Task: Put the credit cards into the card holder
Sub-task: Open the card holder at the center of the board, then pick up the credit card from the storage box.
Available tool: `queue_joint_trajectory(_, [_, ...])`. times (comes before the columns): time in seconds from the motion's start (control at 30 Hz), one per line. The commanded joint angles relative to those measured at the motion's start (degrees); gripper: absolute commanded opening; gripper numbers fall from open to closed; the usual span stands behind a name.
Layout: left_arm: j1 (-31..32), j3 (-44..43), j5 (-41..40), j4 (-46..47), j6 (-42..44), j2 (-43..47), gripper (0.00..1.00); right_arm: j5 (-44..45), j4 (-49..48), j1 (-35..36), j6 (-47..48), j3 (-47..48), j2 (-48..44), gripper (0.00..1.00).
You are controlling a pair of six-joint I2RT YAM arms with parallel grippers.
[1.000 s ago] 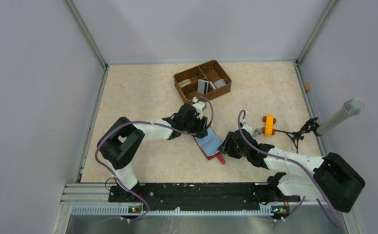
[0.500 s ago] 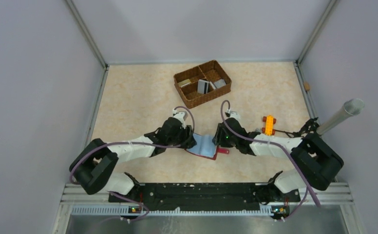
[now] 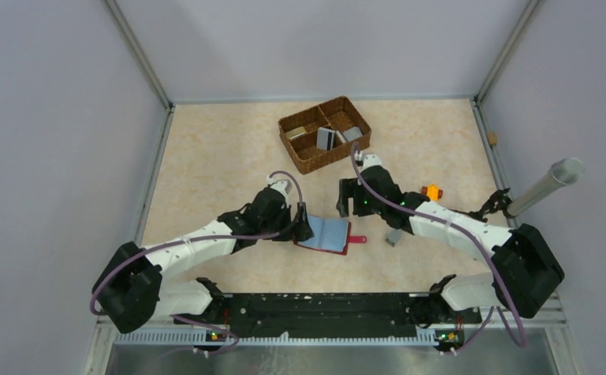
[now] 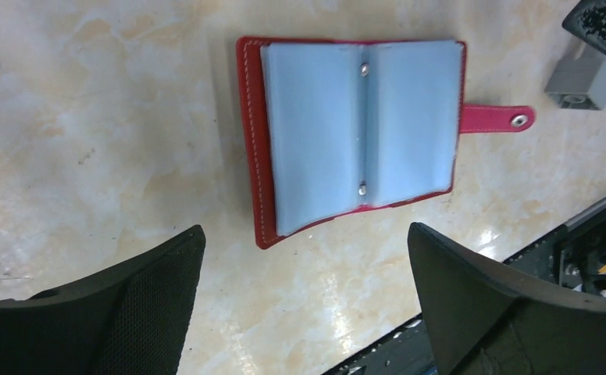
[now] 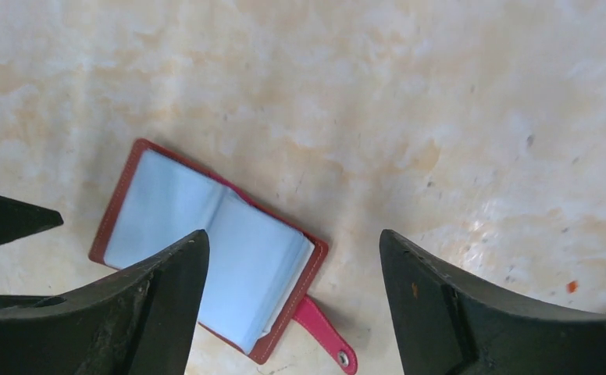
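The card holder [image 3: 327,233] lies spread open on the table, red cover down and pale blue pockets up, its snap tab [image 3: 358,239] pointing right. My left gripper [image 3: 301,224] stands open just left of it; the left wrist view shows the card holder [image 4: 362,133] beyond the left gripper [image 4: 306,234], with nothing between the fingers. My right gripper [image 3: 347,199] is open, above and slightly behind the holder's right half; in the right wrist view the card holder [image 5: 206,250] lies below the empty right gripper [image 5: 292,238]. Several credit cards [image 3: 325,138] stand in the wicker basket.
The brown divided wicker basket [image 3: 308,162] sits at the back centre. A grey block [image 3: 393,237] lies right of the holder, and an orange-yellow brick [image 3: 431,191] shows behind my right arm. A metal mesh cylinder [image 3: 546,186] leans on a black stand at the far right.
Both grippers have opened and let go of the card holder, which now lies flat and open. My right gripper has lifted back toward the basket; my left has drawn slightly left.
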State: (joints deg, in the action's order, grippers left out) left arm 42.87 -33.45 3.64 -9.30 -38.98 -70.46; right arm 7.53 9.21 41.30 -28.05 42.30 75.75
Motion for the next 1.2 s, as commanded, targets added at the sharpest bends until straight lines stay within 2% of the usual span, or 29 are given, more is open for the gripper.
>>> queue_joint_trajectory(0.0, [-2.5,-8.5,1.5,-8.2,2.1,2.4,0.99,2.3,5.5,-1.9,12.0,9.4,-0.9,0.80])
queue_joint_trajectory(0.07, [-5.6,-10.8,5.4,-10.8,2.5,2.5,0.99,2.7,6.8,-3.0,15.1,13.5,1.2,0.81])
queue_joint_trajectory(0.23, [-18.4,-16.3,16.3,-14.5,5.9,3.3,0.99,1.2,7.7,-6.6,20.1,23.6,8.0,0.82])
queue_joint_trajectory(0.4, [-26.1,-26.3,11.8,-25.3,15.2,2.4,0.99,-3.2,8.5,-10.2,21.6,33.1,17.9,0.82])
queue_joint_trajectory(0.5, [-28.4,-29.7,5.6,-27.5,19.9,3.3,0.99,-6.8,7.9,-12.2,22.2,38.1,23.9,0.80])
queue_joint_trajectory(0.63, [-30.9,-28.6,0.4,-24.9,23.1,5.1,0.99,-9.4,8.1,-13.7,23.5,44.2,30.5,0.80])
queue_joint_trajectory(0.9, [-33.2,-26.6,2.4,-24.0,24.1,5.2,0.99,-10.5,12.3,-16.4,26.6,56.5,41.4,0.77])
queue_joint_trajectory(1.17, [-33.5,-26.5,3.0,-23.9,24.1,5.1,0.99,-11.6,14.8,-16.9,30.3,63.2,47.2,0.74])
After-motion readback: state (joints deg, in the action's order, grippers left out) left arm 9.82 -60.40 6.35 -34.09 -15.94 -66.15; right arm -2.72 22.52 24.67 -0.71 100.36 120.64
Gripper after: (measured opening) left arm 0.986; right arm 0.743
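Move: The right hand is bound for the striped card stack in the basket, about 25 cm ahead, 4 cm to its left and 4 cm lower; a grey card lies about 26 cm ahead and 4 cm to its right. The open card holder is some 5 cm back, 5 cm left and 6 cm below. From the left hand, the holder is about 2 cm ahead, 5 cm right and 4 cm down, the stack roughly 31 cm ahead and 5 cm right. Forward over the table goes the right hand, about 24 cm from beside the holder to the basket, first arching up some 9 cm, then sinking to a little below its starting height by the striped cards, fingers staying open. Meanwhile the left hand, already open, rises and backs off left and forward, away from the holder, then stops. ##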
